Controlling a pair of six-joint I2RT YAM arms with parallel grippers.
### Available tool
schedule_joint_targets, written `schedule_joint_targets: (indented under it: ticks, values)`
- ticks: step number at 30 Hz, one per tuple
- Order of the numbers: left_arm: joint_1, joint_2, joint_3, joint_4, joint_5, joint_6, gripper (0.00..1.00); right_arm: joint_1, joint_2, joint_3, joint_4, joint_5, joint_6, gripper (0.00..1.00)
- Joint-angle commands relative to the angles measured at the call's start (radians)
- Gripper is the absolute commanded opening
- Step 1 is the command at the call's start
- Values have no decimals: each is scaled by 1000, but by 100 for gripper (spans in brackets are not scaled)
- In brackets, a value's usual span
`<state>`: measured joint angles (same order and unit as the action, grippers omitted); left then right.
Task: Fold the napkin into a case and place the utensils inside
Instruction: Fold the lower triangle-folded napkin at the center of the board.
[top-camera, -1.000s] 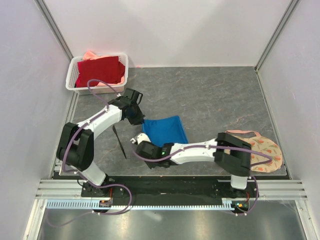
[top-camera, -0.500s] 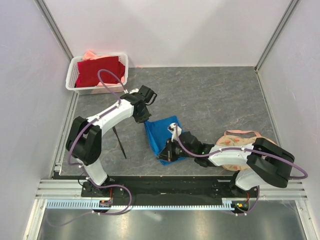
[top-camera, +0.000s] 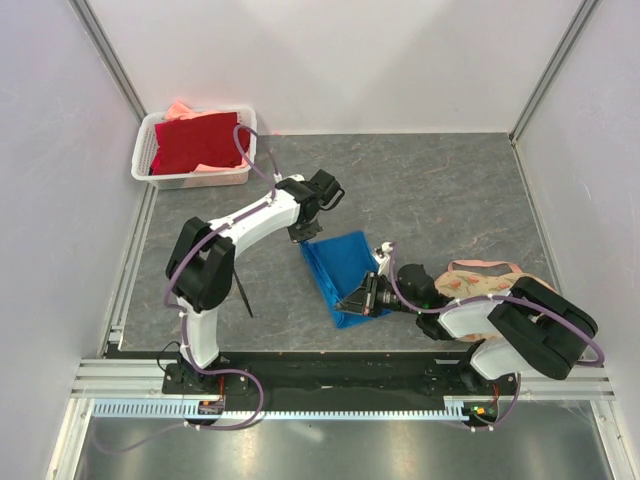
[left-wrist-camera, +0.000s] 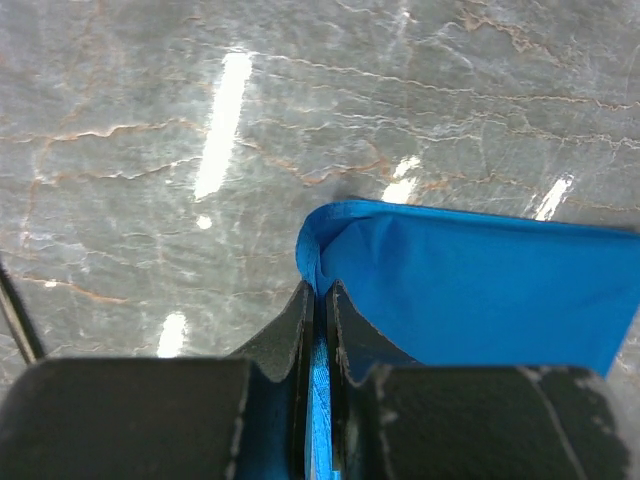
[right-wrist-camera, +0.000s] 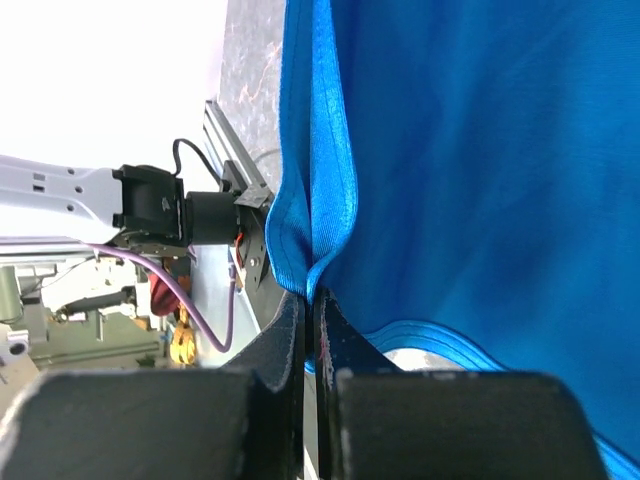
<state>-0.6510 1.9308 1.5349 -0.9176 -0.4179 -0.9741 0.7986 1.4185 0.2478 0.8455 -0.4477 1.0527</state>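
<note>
The blue napkin (top-camera: 345, 272) is held up folded between both grippers over the grey table, a little right of centre. My left gripper (top-camera: 306, 238) is shut on the napkin's far left corner, and the left wrist view shows the napkin (left-wrist-camera: 470, 290) pinched between the left gripper (left-wrist-camera: 320, 292) jaws. My right gripper (top-camera: 362, 299) is shut on the napkin's near edge. In the right wrist view the napkin (right-wrist-camera: 480, 180) hem bunches at the right gripper (right-wrist-camera: 312, 300). One thin black utensil (top-camera: 241, 290) lies on the table to the left, behind the left arm.
A white basket (top-camera: 142, 150) with a dark red cloth (top-camera: 198, 142) stands at the back left. A peach floral mat (top-camera: 510, 292) lies at the right, partly under the right arm. Pale walls close in on the left, the far side and the right.
Both grippers have travelled to the right with the napkin held. The right arm has swung a little further to the right, and the napkin has gone from a broad sheet to a raised fold.
</note>
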Motion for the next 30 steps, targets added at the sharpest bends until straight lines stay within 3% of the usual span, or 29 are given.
schedule_joint_targets:
  ticks: [1, 7, 15, 24, 30]
  values:
    - [-4, 46, 93, 17, -165, -60, 2, -54, 2, -60, 66, -175, 9, 0]
    - [-25, 99, 157, 10, -168, -40, 2, -136, -6, -104, 17, -212, -34, 0]
    - [-55, 94, 182, 11, -200, 31, 2, -138, 7, -78, -62, -235, -88, 0]
    - [-3, -74, 10, 23, -202, 143, 2, 108, 117, 94, -48, -148, -46, 0]
    - [74, -202, -136, 63, -173, 210, 2, 217, 278, 200, 141, -158, 65, 0]
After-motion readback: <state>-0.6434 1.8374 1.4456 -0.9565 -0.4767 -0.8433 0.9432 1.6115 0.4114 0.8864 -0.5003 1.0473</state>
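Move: Each hand already grips the napkin's left edge, the left hand at its far corner and the right hand near its near end. The napkin's middle lies about 9 cm right, 8 cm back and 4 cm below the left hand; from the right hand it is about 5 cm ahead, 2 cm right and 4 cm below. The dark utensils lie some 14 cm left, 9 cm back and 6 cm below the left hand. With both grips kept shut on the napkin's left edge, the two hands first swing together nearly 4 cm to the right, the right hand also sinking about 2 cm and edging forward. Both then reverse and sweep left with quickening speed towards the utensils, drawing somewhat back: the left hand about 6 cm while staying near its height, the right about 8 cm while rising again some 2 cm and turning roughly 15 degrees counter-clockwise. ##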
